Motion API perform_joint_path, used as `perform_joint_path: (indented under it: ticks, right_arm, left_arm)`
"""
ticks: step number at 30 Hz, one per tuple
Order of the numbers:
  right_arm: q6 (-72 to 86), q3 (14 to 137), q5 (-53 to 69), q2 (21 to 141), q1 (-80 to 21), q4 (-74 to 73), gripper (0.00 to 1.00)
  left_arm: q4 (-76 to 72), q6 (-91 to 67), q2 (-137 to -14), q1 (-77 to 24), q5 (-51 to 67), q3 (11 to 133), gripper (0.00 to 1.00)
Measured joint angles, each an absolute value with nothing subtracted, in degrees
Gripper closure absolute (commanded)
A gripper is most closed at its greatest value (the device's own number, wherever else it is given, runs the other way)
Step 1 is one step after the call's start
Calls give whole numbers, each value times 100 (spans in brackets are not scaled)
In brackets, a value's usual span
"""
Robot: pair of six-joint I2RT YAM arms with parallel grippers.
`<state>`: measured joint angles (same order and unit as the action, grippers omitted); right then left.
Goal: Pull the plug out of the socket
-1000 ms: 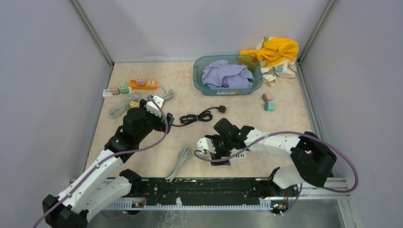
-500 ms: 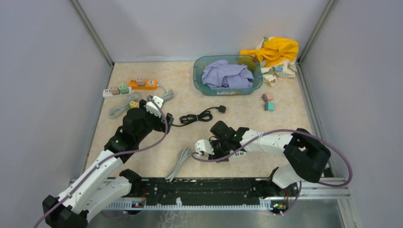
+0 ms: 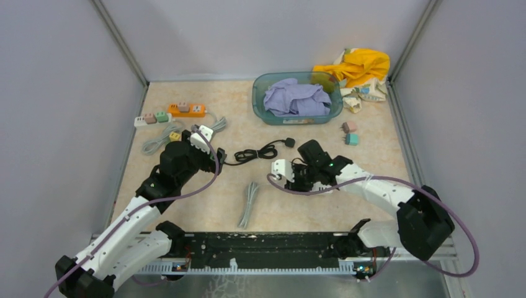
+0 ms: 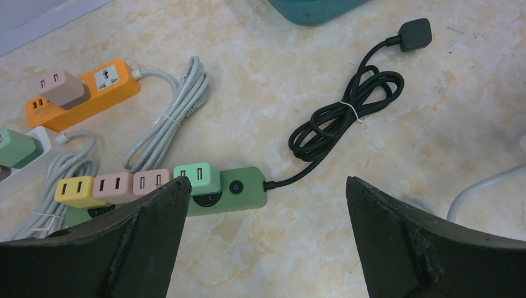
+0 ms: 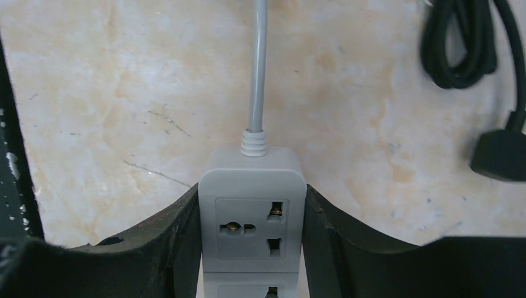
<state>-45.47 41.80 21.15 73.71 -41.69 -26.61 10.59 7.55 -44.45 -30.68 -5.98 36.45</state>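
Observation:
My left gripper (image 4: 267, 183) hangs open just above the green socket strip (image 4: 242, 189). A green plug (image 4: 198, 178), two pink plugs (image 4: 133, 185) and a yellow plug (image 4: 77, 190) sit in a row on it. From above, the left gripper (image 3: 208, 155) hides most of that strip; only the yellow plug (image 3: 175, 136) peeks out. My right gripper (image 5: 252, 208) is shut on the end of a white socket strip (image 5: 252, 180) with no plug in the sockets that show. It holds that strip (image 3: 280, 167) mid-table, the grey cord (image 3: 248, 205) trailing toward the near edge.
A coiled black cord (image 3: 257, 152) with its black plug (image 3: 289, 142) lies between the arms. Orange (image 3: 186, 110) and white (image 3: 152, 118) strips with plugs lie at the back left. A teal basin (image 3: 257, 102) of cloth, yellow fabric (image 3: 356, 65) and two small cubes (image 3: 350, 133) are at the back right.
The right gripper closed on the white strip and carried it to the right and away from the bases; the grey cord dragged along. The left arm has not moved.

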Motion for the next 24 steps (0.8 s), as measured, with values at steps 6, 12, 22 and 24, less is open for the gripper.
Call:
perform_joint_path:
  ticks: [6, 12, 22, 24]
  right_arm:
    - [-4606, 4211, 2248, 6851, -3269, -2797, 100]
    - [-4593, 4211, 2257, 6442, -2342, -2886, 100]
    - [-4296, 4320, 1911, 6158, -934, -2788, 100]
    - [-4296, 4431, 1813, 6180, -735, -2773, 100]
  left_arm:
    - [1059, 755, -4447, -3059, -576, 3645, 0]
    - [1059, 757, -4445, -3048, -532, 3645, 0]
    - [1059, 755, -4445, -3048, -425, 3645, 0]
    - [1059, 755, -4445, -3048, -399, 3645, 0]
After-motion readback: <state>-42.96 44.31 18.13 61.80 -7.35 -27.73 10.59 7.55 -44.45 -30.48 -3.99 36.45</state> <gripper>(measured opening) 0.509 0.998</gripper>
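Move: The right hand already holds the white socket strip by its cable end, some 5 cm clear of the table. The pulled teal plug, marking the area it heads for, lies about 17 cm ahead, 20 cm right and 4 cm lower, with the pink plug 5 cm beyond it. The black plug is about 16 cm ahead and 2 cm left; the grey cable coil is 7 cm back and 17 cm left. From the left hand the teal plug lies roughly 9 cm ahead, 49 cm right and 18 cm below. Keeping its pinch on the cable end of the white strip, the right hand sweeps to the right and forward towards the two loose plugs, some 15 cm across and 10 cm out, and climbs about 7 cm as it goes. Along the way the wrist turns clockwise by around 40 degrees, swinging the strip round with it, and the grey cable is drawn along behind. ##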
